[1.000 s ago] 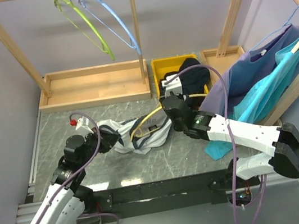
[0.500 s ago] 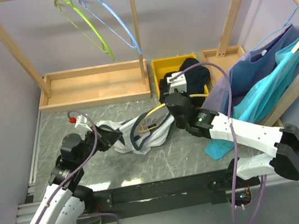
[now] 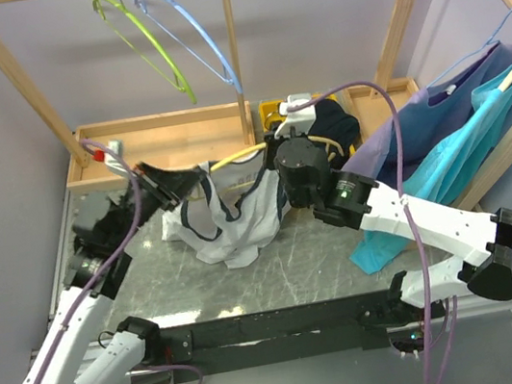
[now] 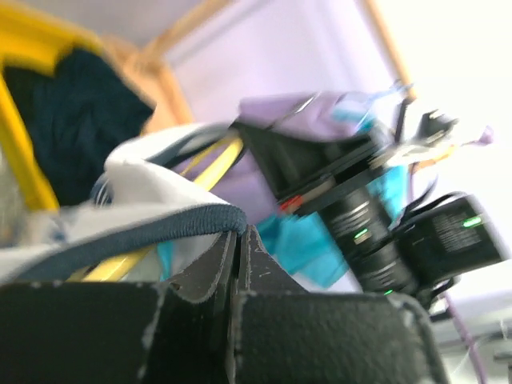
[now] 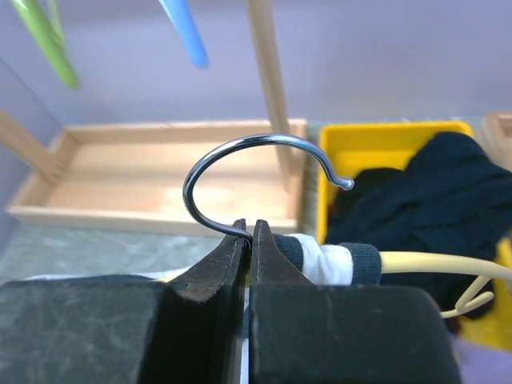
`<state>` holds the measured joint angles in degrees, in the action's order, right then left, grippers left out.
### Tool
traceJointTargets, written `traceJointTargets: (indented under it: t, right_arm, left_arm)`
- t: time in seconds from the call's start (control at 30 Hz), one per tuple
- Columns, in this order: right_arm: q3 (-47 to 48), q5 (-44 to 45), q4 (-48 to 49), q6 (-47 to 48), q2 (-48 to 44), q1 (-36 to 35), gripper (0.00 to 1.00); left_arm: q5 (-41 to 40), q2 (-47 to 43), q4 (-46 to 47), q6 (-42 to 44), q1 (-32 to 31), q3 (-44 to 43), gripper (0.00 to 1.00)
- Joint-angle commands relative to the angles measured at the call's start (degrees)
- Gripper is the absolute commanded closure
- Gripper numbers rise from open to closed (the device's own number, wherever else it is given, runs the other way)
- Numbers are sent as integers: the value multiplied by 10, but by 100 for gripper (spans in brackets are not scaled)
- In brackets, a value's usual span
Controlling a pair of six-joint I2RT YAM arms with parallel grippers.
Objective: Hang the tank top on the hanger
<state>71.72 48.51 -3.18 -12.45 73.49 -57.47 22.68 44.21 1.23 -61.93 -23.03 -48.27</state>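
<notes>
The tank top, white with navy trim, hangs lifted above the table between both arms. My left gripper is shut on its navy trim at the left side. The yellow hanger runs through the garment's top. My right gripper is shut on the base of its metal hook, and in the top view this gripper sits at the garment's right. A white strap with navy edges wraps the hanger's arm beside the jaws.
A lime-green hanger and a light-blue hanger hang on the wooden rack at the back. Below them lies a wooden tray. A yellow bin holds a dark garment. Purple and teal garments hang at the right.
Both arms have risen and moved toward the back, lifting the tank top and hanger off the table. The left gripper has pulled the trim up and toward the back.
</notes>
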Motion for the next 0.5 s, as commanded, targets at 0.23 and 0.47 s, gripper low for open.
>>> traceJointTargets:
  t: [0.23, 0.47]
  right_arm:
    - [74, -36, -13, -46, 40, -29, 100]
    - [134, -25, -28, -20, 7, -22, 100]
  left_arm:
    - [-63, 14, -55, 57, 9, -146, 98]
    - [-47, 25, -76, 78, 10, -138, 96]
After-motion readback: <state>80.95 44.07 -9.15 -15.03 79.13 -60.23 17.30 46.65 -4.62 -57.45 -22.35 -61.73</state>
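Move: My left hand already pinches the tank top's left strap. The yellow hanger's left end hangs about 9 cm below and 6 cm left of that hand, level with it in reach. My right hand already grips the hanger under its hook. From it, the left strap lies some 18 cm left and 5 cm back, near the same height; the right strap sits on the hanger about 4 cm to its right, and the yellow box some 18 cm ahead, 7 cm right, 33 cm below. I whip my left hand up about 10 cm, drawing its strap up and a little left above the hanger's left arm, then let it sink some 2 cm and ease forward. My right hand carries the hanger about 5 cm left towards that strap, dipping slightly before rising again and turning a few degrees counter-clockwise. Both hands keep their pinch. ##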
